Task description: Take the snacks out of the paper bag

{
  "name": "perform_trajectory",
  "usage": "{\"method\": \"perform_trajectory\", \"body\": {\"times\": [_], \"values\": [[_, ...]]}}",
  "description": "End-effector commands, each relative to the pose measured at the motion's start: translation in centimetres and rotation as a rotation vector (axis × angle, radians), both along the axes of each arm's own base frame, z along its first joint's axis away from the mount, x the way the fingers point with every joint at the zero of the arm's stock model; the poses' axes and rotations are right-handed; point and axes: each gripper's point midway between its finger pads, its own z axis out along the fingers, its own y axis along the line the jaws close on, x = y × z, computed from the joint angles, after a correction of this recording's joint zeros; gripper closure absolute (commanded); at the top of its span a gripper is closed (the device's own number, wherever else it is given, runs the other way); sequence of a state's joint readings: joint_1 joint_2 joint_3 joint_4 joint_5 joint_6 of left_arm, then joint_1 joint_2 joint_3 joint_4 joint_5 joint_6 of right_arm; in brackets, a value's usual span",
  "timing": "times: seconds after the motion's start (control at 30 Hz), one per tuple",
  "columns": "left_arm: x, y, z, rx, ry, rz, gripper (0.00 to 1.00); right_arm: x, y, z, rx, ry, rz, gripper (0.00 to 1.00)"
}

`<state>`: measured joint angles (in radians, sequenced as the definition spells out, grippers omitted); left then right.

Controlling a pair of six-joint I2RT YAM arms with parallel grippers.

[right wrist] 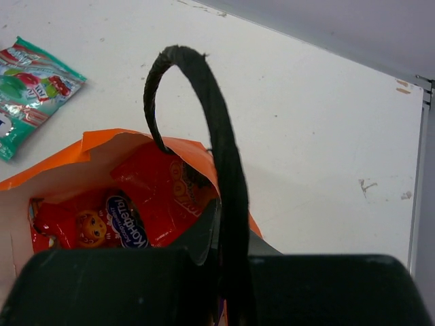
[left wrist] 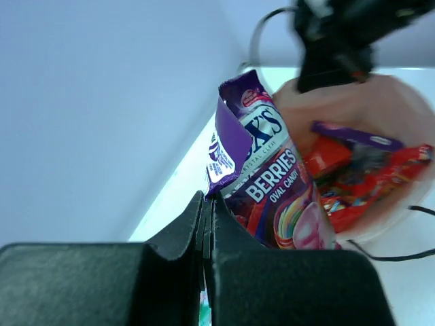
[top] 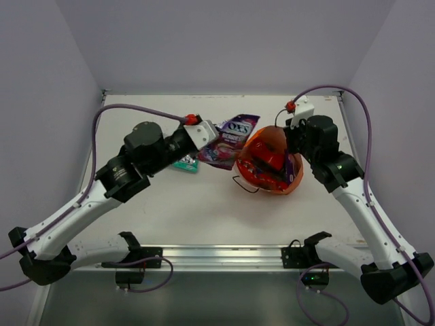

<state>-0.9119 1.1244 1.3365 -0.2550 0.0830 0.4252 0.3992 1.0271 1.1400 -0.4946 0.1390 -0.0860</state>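
Observation:
The orange paper bag (top: 293, 178) stands upright with its mouth open upward. My right gripper (top: 293, 138) is shut on its upper rim and black cord handle (right wrist: 212, 122). Inside the bag (right wrist: 95, 141) lie red snack packets (right wrist: 139, 204). In the left wrist view the bag's pale inside (left wrist: 380, 102) also holds red packets (left wrist: 370, 178) and a thin purple one (left wrist: 353, 134). My left gripper (left wrist: 206, 204) is shut on the corner of a large purple candy packet (left wrist: 268, 173), just outside the bag's mouth (top: 230, 141). A teal packet (top: 185, 165) lies on the table under the left wrist.
The white table (top: 204, 210) is walled in on three sides. The teal packet (right wrist: 30, 85) lies left of the bag. The bag's second cord handle (top: 246, 185) sticks out from the rim at its front. A metal rail (top: 224, 255) runs along the near edge.

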Motion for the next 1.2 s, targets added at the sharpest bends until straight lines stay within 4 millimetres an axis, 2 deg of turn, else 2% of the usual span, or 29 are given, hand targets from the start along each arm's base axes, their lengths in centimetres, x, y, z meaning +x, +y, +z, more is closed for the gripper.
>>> {"method": "perform_trajectory", "body": {"times": [0.0, 0.1, 0.13, 0.2, 0.23, 0.3, 0.33, 0.37, 0.4, 0.43, 0.47, 0.53, 0.57, 0.6, 0.67, 0.7, 0.73, 0.77, 0.83, 0.87, 0.97, 1.0, 1.03, 1.1, 1.17], "values": [[4.7, 6.5, -4.4, -0.028, 0.164, 0.397, 1.00, 0.6, -1.0, 3.1, 0.038, -0.103, -0.078, 1.00], [5.5, 11.2, -8.2, -0.036, 0.293, 0.590, 1.00, 0.8, -1.5, 3.2, 0.032, -0.108, -0.109, 1.00], [5.4, 12.7, -10.8, 0.003, 0.346, 0.660, 1.00, 0.7, -1.6, 3.3, 0.034, -0.109, -0.111, 1.00], [5.2, 14.9, -12.7, -0.032, 0.413, 0.748, 1.00, 0.7, -1.6, 3.4, 0.040, -0.111, -0.116, 1.00], [4.6, 15.0, -15.2, -0.040, 0.484, 0.758, 1.00, 0.8, -1.5, 3.4, 0.043, -0.112, -0.117, 1.00], [4.2, 16.2, -16.7, -0.075, 0.532, 0.784, 1.00, 0.8, -1.4, 3.5, 0.049, -0.112, -0.111, 1.00], [3.8, 16.0, -17.6, -0.097, 0.574, 0.775, 1.00, 0.8, -1.4, 3.5, 0.052, -0.113, -0.110, 1.00], [3.5, 16.4, -19.4, -0.085, 0.614, 0.786, 1.00, 0.8, -1.3, 3.6, 0.054, -0.114, -0.109, 1.00], [3.5, 17.0, -20.1, -0.096, 0.633, 0.807, 1.00, 0.8, -1.3, 3.5, 0.057, -0.113, -0.107, 1.00], [3.4, 16.6, -20.6, -0.119, 0.664, 0.790, 1.00, 0.8, -1.3, 3.5, 0.056, -0.113, -0.108, 1.00], [3.1, 16.8, -22.0, -0.117, 0.693, 0.799, 1.00, 0.8, -1.2, 3.5, 0.057, -0.113, -0.105, 1.00], [3.4, 18.0, -23.3, -0.130, 0.722, 0.857, 1.00, 0.7, -1.1, 3.4, 0.060, -0.112, -0.100, 1.00], [3.4, 18.6, -24.1, -0.131, 0.742, 0.891, 1.00, 0.7, -1.1, 3.4, 0.060, -0.110, -0.098, 1.00], [3.7, 20.1, -25.7, -0.111, 0.775, 0.955, 1.00, 0.6, -1.1, 3.4, 0.061, -0.110, -0.097, 1.00], [4.0, 22.0, -27.2, -0.103, 0.816, 1.033, 1.00, 0.6, -1.2, 3.3, 0.054, -0.110, -0.096, 1.00], [4.5, 24.0, -27.9, -0.113, 0.838, 1.108, 0.97, 0.6, -1.3, 3.4, 0.053, -0.115, -0.099, 1.00], [4.7, 24.7, -28.0, -0.121, 0.843, 1.136, 0.94, 0.5, -1.4, 3.4, 0.051, -0.117, -0.104, 1.00], [5.0, 25.9, -28.1, -0.143, 0.841, 1.181, 0.71, 0.5, -1.4, 3.3, 0.051, -0.117, -0.103, 1.00], [5.6, 26.6, -27.0, -0.192, 0.813, 1.207, 0.43, 0.5, -1.3, 3.5, 0.058, -0.130, -0.096, 1.00], [5.8, 26.9, -26.2, -0.218, 0.793, 1.213, 0.21, 0.4, -1.1, 3.7, 0.057, -0.136, -0.084, 1.00], [6.7, 25.9, -23.3, -0.290, 0.755, 1.148, 0.04, 0.5, -1.0, 4.5, 0.053, -0.151, -0.067, 1.00], [6.9, 25.3, -22.4, -0.309, 0.755, 1.115, 0.02, 0.5, -0.9, 4.6, 0.054, -0.152, -0.061, 1.00], [7.3, 23.8, -20.6, -0.357, 0.763, 1.036, 0.01, 0.5, -0.7, 4.9, 0.057, -0.155, -0.053, 1.00], [7.6, 22.1, -18.9, -0.403, 0.786, 0.944, 0.00, 0.5, -0.2, 5.6, 0.068, -0.170, -0.024, 1.00], [7.5, 18.5, -15.9, -0.473, 0.827, 0.770, 0.00, 0.3, 0.1, 6.2, 0.080, -0.188, -0.003, 1.00]]}}
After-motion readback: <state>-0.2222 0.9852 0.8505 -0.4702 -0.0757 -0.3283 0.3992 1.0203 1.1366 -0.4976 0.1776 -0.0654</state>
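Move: The left hand holds the purple candy bag high up; the bare table it is meant for lies roughly 25 cm to its left, level with it fore and aft, and some 38 cm below. The teal bag lies about 13 cm ahead and 12 cm left, the blue bag some 16 cm ahead and 26 cm left, and the paper bag about 17 cm to the right and 1 cm back. From the right hand, that bare table is some 48 cm left and 4 cm back. Still pinching the purple candy bag by its top, the left hand swings about 25 cm left and nearly 30 cm down, away from the paper bag to the bare table behind the blue and teal bags, turning counter-clockwise and tipping its fingers from level to steeply downward. There it opens wide, lets go of the candy bag and backs up some 6 cm, easing forward and a little right, while the right hand keeps its pinch on the paper bag's rim. ##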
